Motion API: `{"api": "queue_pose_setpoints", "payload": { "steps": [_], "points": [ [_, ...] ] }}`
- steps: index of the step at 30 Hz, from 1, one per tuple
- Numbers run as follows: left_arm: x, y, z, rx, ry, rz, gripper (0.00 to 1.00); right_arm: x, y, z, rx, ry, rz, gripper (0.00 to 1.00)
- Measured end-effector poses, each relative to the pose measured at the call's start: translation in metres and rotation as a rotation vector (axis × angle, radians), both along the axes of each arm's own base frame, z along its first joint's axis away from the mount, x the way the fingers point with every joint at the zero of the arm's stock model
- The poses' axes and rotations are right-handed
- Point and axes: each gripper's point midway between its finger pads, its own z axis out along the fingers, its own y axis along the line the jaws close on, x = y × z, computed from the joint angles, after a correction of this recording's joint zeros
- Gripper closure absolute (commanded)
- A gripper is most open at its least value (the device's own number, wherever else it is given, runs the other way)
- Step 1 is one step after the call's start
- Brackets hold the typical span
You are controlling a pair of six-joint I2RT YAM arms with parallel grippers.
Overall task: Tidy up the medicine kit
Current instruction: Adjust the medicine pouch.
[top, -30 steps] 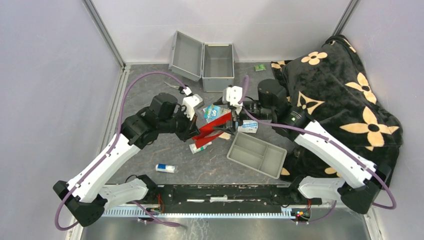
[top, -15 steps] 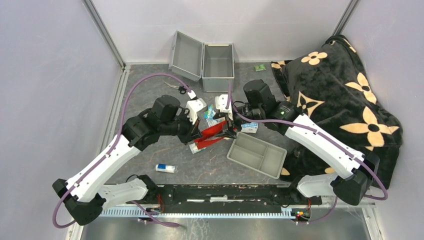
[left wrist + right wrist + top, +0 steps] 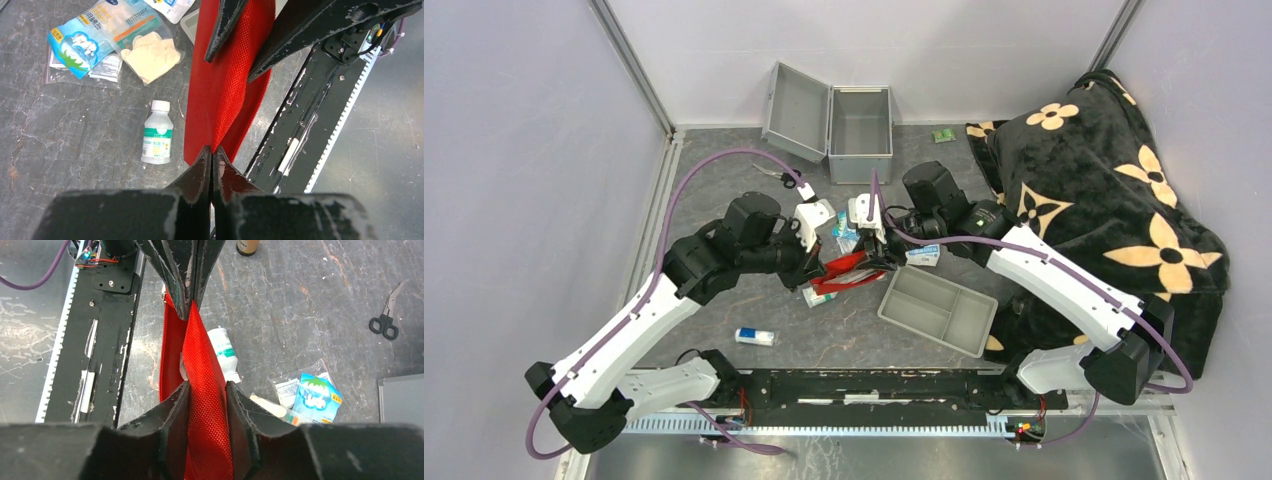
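Note:
The medicine kit (image 3: pixel 859 122), a silver-grey metal case, stands at the back of the table with its lid (image 3: pixel 796 97) swung open to the left. A flat red pouch (image 3: pixel 846 266) hangs above the table between both grippers. My left gripper (image 3: pixel 212 152) is shut on the pouch's near-left end (image 3: pixel 225 75). My right gripper (image 3: pixel 207 387) straddles the opposite end (image 3: pixel 205 365), and the red fabric fills the gap between its fingers. In the top view the left gripper (image 3: pixel 816 268) and right gripper (image 3: pixel 876 252) face each other in front of the case.
Under the pouch lie a small white bottle (image 3: pixel 157 132) and several sachets (image 3: pixel 82 42). Scissors (image 3: pixel 774 175) lie left of the case. A grey divided tray (image 3: pixel 939 308) sits front right, beside a black flowered blanket (image 3: pixel 1104 190). A small white-blue box (image 3: pixel 755 336) lies front left.
My right arm has moved down at the pouch and its jaws have narrowed around the far end. The left gripper has kept its hold, and the pouch hangs a little lower.

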Motion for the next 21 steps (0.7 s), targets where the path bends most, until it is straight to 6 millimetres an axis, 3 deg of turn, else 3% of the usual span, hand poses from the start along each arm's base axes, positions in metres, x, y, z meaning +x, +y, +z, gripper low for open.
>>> {"api": "queue_pose_setpoints", "payload": {
  "steps": [5,9,11,13,17,21],
  "points": [
    [0.000,0.003,0.005,-0.010,-0.023,0.011,0.80,-0.001,0.000,0.001,0.004,-0.002,0.009,0.99],
    [0.002,0.006,0.019,-0.046,-0.078,0.030,0.61,-0.001,0.000,0.001,0.005,0.000,0.007,1.00],
    [0.002,0.007,0.029,-0.079,-0.110,0.041,0.41,-0.001,-0.001,0.003,0.010,-0.007,0.002,1.00],
    [0.003,0.009,0.040,-0.114,-0.142,0.054,0.29,-0.003,-0.003,0.006,0.019,-0.015,-0.005,1.00],
    [-0.003,0.013,0.060,-0.211,-0.203,0.074,0.26,-0.007,-0.010,0.018,0.055,-0.038,-0.028,1.00],
    [-0.012,0.026,0.083,-0.328,-0.292,0.110,0.24,-0.010,-0.021,0.046,0.139,-0.073,-0.081,1.00]
  ]
}}
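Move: The medicine pouch is stretched between the hands: its middle lies about 6 cm right, 1 cm ahead and slightly below the left hand, which pinches its left end. From the right hand, whose half-open fingers straddle the other end, that middle is 3 cm left, 2 cm back and 3 cm lower. The white bottle, some 20 cm below, lies 9 cm left and 2 cm ahead of the right hand; at that same depth, the grey tray sits 17 cm right and 2 cm back. The right fingers shut on the pouch's right end while the left fingers spread wide and let go of its left end. The left hand rises about 8 cm, drawing off leftward late on as its fingers swing up some 20 degrees; once closed, the right hand lifts its end about 5 cm and drifts 2 cm right, fingers tipping up slightly. ##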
